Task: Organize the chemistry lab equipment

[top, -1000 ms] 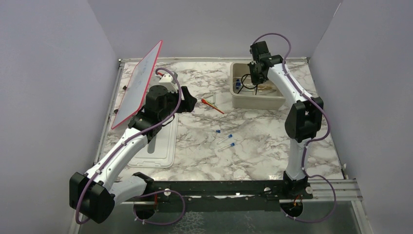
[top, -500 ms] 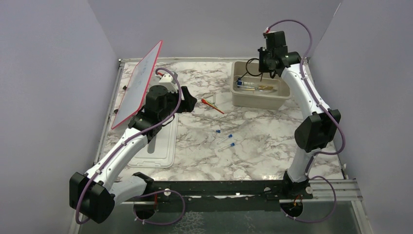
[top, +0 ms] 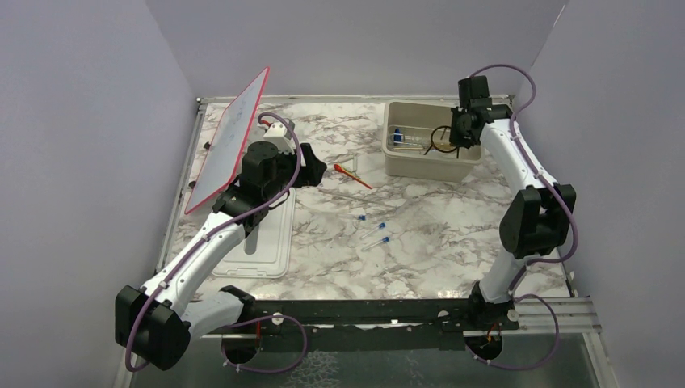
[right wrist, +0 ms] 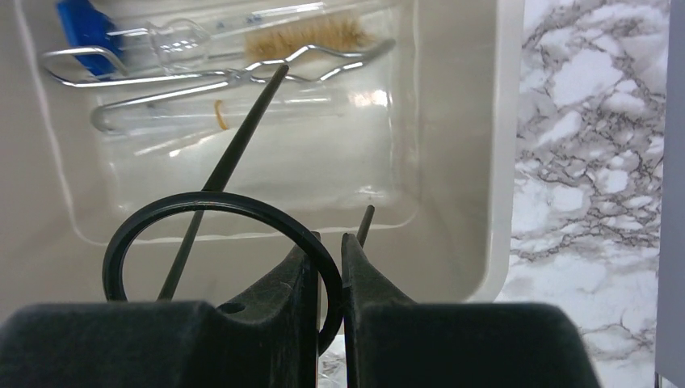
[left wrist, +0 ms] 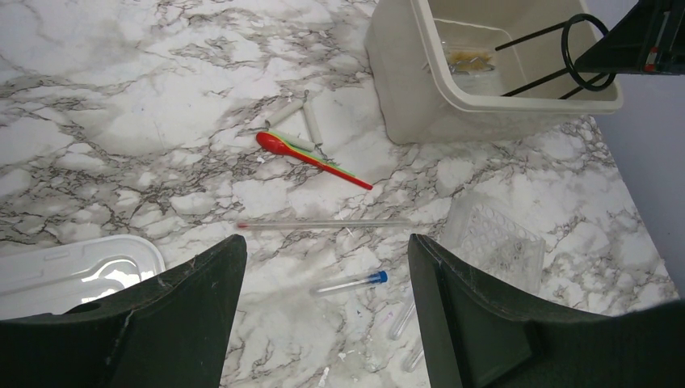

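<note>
My right gripper is shut on the black wire ring. It holds the ring over the right end of the beige tub, with the legs pointing down into it. Silvery wire tongs, a blue piece and clear tubes lie on the tub floor. My left gripper hangs open and empty over the table middle. A blue-capped tube lies below it. A red spoon and a long thin clear rod lie farther out.
A red-framed white board leans at the back left. The slotted lid lies under my left arm. A clear well plate sits near the tub. Purple walls close in both sides.
My right arm has carried the black wire ring rightward across the tub, from its left part to its right end. The left arm has not moved.
</note>
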Robot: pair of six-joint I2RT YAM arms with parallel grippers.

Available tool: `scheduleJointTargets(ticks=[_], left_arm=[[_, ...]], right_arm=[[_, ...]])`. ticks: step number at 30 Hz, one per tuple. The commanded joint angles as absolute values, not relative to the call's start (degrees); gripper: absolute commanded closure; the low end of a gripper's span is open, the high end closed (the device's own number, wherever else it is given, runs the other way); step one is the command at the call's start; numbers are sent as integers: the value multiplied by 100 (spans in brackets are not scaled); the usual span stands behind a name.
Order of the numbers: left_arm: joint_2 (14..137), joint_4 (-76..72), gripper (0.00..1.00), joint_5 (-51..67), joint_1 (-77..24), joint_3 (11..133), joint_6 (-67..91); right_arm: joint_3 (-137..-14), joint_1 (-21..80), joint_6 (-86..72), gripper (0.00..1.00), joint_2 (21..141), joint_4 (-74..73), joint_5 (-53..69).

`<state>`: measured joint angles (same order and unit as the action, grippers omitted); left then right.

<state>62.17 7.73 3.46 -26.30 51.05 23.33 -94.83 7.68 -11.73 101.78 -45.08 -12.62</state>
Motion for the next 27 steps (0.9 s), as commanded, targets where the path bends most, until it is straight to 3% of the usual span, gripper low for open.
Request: scheduleJointTargets(ticks=[1, 8, 17, 27], left_arm=[[6182, 592, 24, 350, -2619, 5067, 2303], [6196, 606, 24, 352, -2621, 5081, 2317], [6230, 616, 24, 349, -2619, 5093, 2320], [6279, 630, 24, 340, -2619, 5107, 2315]], right_arm=[[-9380, 586, -1376, 99, 10011, -4459, -1210], [-9290, 442, -1540, 98, 10371, -4454, -1070], [-9279, 249, -1520, 86, 10758, -4261, -868], [-9580, 251, -1496, 49, 10647, -4342, -918]])
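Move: The right hand still pinches the black ring stand by its ring, the ring's middle about 3 cm left and 1 cm ahead, legs hanging below. The bin's middle is some 6 cm ahead, 6 cm left and 12 cm below. On its floor, roughly 16 cm down, the brush lies about 6 cm ahead and 3 cm left, the tongs 6 cm ahead and 8 cm left. From the left hand the bin's middle is about 15 cm ahead, 25 cm right and 18 cm below. Down into the right near part of the bin, the right hand lowers the ring stand by about 6 cm, having first drifted 2 to 3 cm to the right towards the side wall. The wrist tips and turns slightly clockwise, some 10 degrees in all; with the descent nearly done, the fingers open to about half and let go of the ring. ##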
